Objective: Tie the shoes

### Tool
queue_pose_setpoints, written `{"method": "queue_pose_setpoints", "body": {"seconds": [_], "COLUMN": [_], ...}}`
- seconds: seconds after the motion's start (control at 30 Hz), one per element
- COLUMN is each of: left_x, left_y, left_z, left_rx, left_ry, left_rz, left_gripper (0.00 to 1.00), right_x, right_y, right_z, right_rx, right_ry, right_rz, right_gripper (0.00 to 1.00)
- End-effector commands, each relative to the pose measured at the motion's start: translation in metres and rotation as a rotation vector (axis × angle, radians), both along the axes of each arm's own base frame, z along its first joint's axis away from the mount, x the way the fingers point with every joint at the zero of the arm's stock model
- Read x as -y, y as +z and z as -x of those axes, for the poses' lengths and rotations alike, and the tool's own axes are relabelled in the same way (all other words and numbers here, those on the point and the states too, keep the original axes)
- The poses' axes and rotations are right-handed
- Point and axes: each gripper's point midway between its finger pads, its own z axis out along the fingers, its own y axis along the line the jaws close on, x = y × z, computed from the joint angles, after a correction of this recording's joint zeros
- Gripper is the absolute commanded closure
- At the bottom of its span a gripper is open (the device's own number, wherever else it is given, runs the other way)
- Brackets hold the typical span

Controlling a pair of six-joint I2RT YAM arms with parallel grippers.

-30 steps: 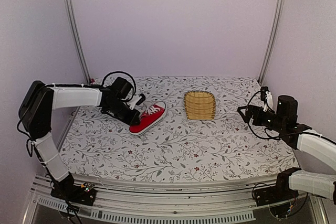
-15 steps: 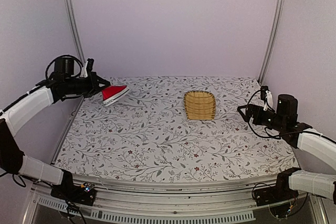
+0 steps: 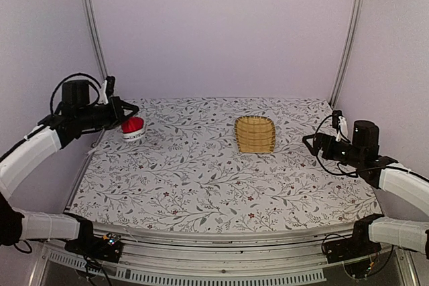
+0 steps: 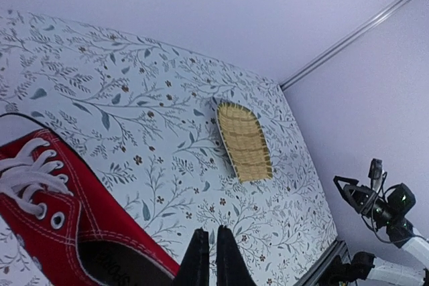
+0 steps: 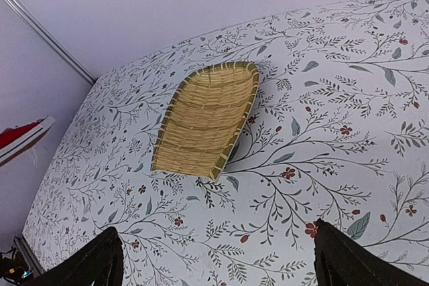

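The red shoe (image 3: 132, 126) with white laces and a white sole hangs off the table at its far left edge, toe pointing away from the top camera. My left gripper (image 3: 129, 114) is right above it, shut. In the left wrist view the shoe (image 4: 67, 212) fills the lower left, and its heel rim runs up against the closed left gripper (image 4: 208, 254); the contact itself is cut off by the frame's bottom edge. The right wrist view catches the shoe (image 5: 20, 137) raised at the far left. My right gripper (image 3: 307, 143) hovers wide open at the right side, the right gripper (image 5: 214, 229) holding nothing.
A yellow woven basket (image 3: 255, 134) lies on the floral tablecloth (image 3: 201, 179) at the back, right of centre; the basket (image 5: 208, 118) is ahead of the right gripper. Metal frame posts (image 3: 94, 31) rise at both back corners. Walls close in on all sides.
My left arm has swung up and leftward, carrying the shoe from the table's left-centre to its far left edge, off the surface. The right arm has not moved.
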Motion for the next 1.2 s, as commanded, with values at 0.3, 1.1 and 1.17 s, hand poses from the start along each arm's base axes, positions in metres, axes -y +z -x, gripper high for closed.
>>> {"method": "queue_pose_setpoints", "body": {"seconds": [0.3, 1.1, 1.17], "left_x": [0.164, 0.195, 0.175], "left_y": [-0.091, -0.121, -0.118], "left_z": [0.079, 0.113, 0.102], "left_rx": [0.031, -0.055, -0.096], "left_ry": [-0.375, -0.383, -0.320], "left_rz": [0.036, -0.246, -0.220], "left_gripper": [1.00, 0.13, 0.12], "right_x": [-0.007, -0.065, -0.084], "right_y": [-0.009, -0.009, -0.002], "right_z": [-0.001, 0.004, 0.004], "right_rx": [-0.024, -0.090, -0.099], "right_ry": [0.033, 0.178, 0.195], "right_rz": [-0.025, -0.007, 0.005], "right_gripper": [0.01, 0.01, 0.01]}}
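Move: The shoe already hangs from the left fingers by its ankle rim. Its landing spot is bare table in front of the robot, about 13 cm back, 23 cm to the right and 25 cm below that hand. The woven basket lies some 22 cm ahead, 48 cm right and 27 cm below. From the idle right hand, the landing spot is roughly 10 cm back, 43 cm to its left and 13 cm lower. The shoe, still pinched at its rim, is swung right about 23 cm, lowered some 16 cm and drawn back about 14 cm by the left hand, most of the lowering coming first, while the hand turns about 30 degrees clockwise. The left fingers then open wide, let go and rise about 3 cm. The open right hand drifts some 5 cm left and slightly down, towards the shoe's new place. ##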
